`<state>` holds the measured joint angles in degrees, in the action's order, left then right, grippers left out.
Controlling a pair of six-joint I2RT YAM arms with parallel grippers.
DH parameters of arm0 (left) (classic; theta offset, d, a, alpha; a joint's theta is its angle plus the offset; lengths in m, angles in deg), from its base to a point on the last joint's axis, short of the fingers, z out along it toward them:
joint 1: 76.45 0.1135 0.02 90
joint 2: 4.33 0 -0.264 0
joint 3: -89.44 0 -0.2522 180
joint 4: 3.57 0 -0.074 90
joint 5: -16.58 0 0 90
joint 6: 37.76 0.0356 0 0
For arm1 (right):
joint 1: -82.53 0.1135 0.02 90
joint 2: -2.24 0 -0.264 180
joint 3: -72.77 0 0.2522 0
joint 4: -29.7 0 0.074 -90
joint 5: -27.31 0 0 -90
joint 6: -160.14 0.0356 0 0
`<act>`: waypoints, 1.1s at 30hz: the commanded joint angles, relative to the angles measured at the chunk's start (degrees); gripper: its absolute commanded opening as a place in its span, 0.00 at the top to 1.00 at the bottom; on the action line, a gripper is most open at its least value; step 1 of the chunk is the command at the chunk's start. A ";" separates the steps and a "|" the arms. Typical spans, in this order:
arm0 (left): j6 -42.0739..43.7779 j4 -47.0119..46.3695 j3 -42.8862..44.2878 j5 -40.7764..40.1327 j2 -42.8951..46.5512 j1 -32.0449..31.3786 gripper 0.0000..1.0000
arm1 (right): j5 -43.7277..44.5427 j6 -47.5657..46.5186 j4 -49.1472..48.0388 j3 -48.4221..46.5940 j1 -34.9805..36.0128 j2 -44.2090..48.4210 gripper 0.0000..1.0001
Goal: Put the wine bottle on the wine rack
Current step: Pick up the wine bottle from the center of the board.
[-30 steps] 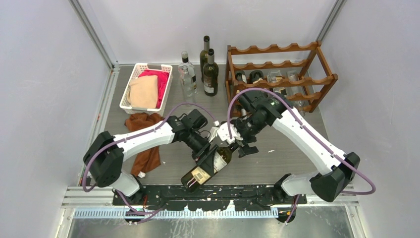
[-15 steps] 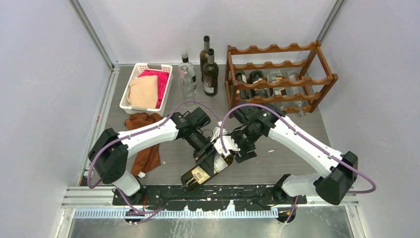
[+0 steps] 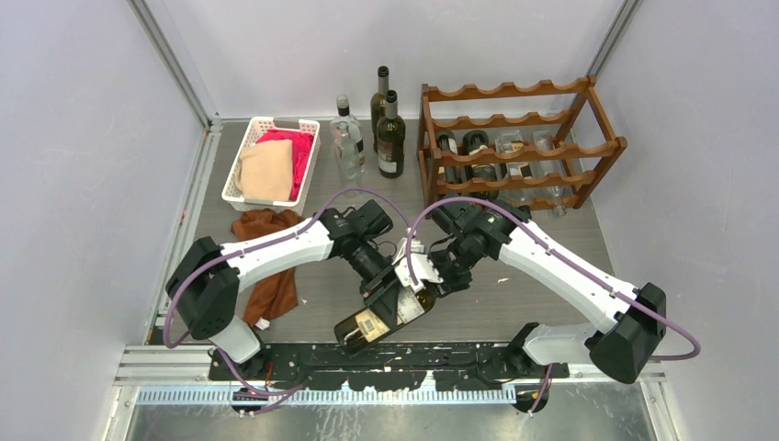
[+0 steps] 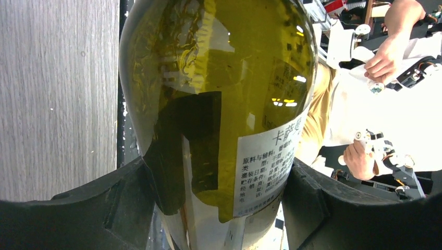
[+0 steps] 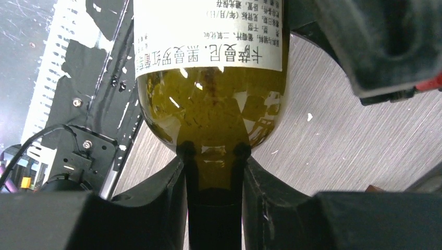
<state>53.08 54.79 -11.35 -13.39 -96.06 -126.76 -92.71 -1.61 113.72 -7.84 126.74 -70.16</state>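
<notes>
The wine bottle (image 3: 378,315), olive green with white labels, hangs tilted above the near table edge, base toward the arm bases. My left gripper (image 3: 384,290) is shut on its wide body (image 4: 224,78), one finger on each side (image 4: 219,177). My right gripper (image 3: 425,274) is shut on its dark neck just below the shoulder (image 5: 211,104), both fingers pressed against the glass (image 5: 213,166). The reddish-brown wine rack (image 3: 519,147) stands at the back right, well away from both grippers.
Several bottles (image 3: 476,142) lie in the rack's bottom tier. Four upright bottles (image 3: 390,138) stand just left of the rack. A white basket (image 3: 287,121) holding cloths sits at the back left. A brown cloth (image 3: 271,276) lies under the left arm.
My right gripper slid down and left onto the bottle's neck and closed from wide open onto it. The left gripper and the bottle barely moved.
</notes>
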 commanded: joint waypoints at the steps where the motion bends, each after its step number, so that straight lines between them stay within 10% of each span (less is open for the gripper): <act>1: -2.33 -1.74 1.94 0.59 1.79 -0.15 0.54 | -3.72 6.81 -1.09 -0.15 -0.89 3.35 0.99; 13: -1.44 -14.97 -8.77 -11.65 12.91 -0.06 0.02 | -16.29 9.69 -0.93 5.36 -9.03 7.30 0.99; 33: -2.85 -15.75 -15.00 -23.35 28.27 13.82 0.02 | -17.89 10.83 -0.57 10.14 -14.61 12.18 0.99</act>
<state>53.69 42.09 -25.38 -34.83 -72.38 -113.55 -102.15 8.19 115.07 3.20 114.10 -60.80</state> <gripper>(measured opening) 0.990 0.411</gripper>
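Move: My left hand is round the wine bottle's body, the bottle's middle about 3 cm to its right, 1 cm ahead and level. From that hand the brown cloth lies some 28 cm left, 8 cm ahead and 12 cm below; the clear bottle stands about 32 cm ahead and 10 cm left. My right hand pinches the neck, with the wine rack's middle roughly 25 cm ahead and 18 cm right, and the bottle's middle 8 cm left and 5 cm back, both about level. I hand the bottle over: my left fingers open wide and let go of the body, then I draw that hand away forward and left, about 11 cm in all, its fingers tipping to point more steeply down. My right hand keeps its pinch on the neck, easing some 5 cm to the right and back while turning clockwise. ##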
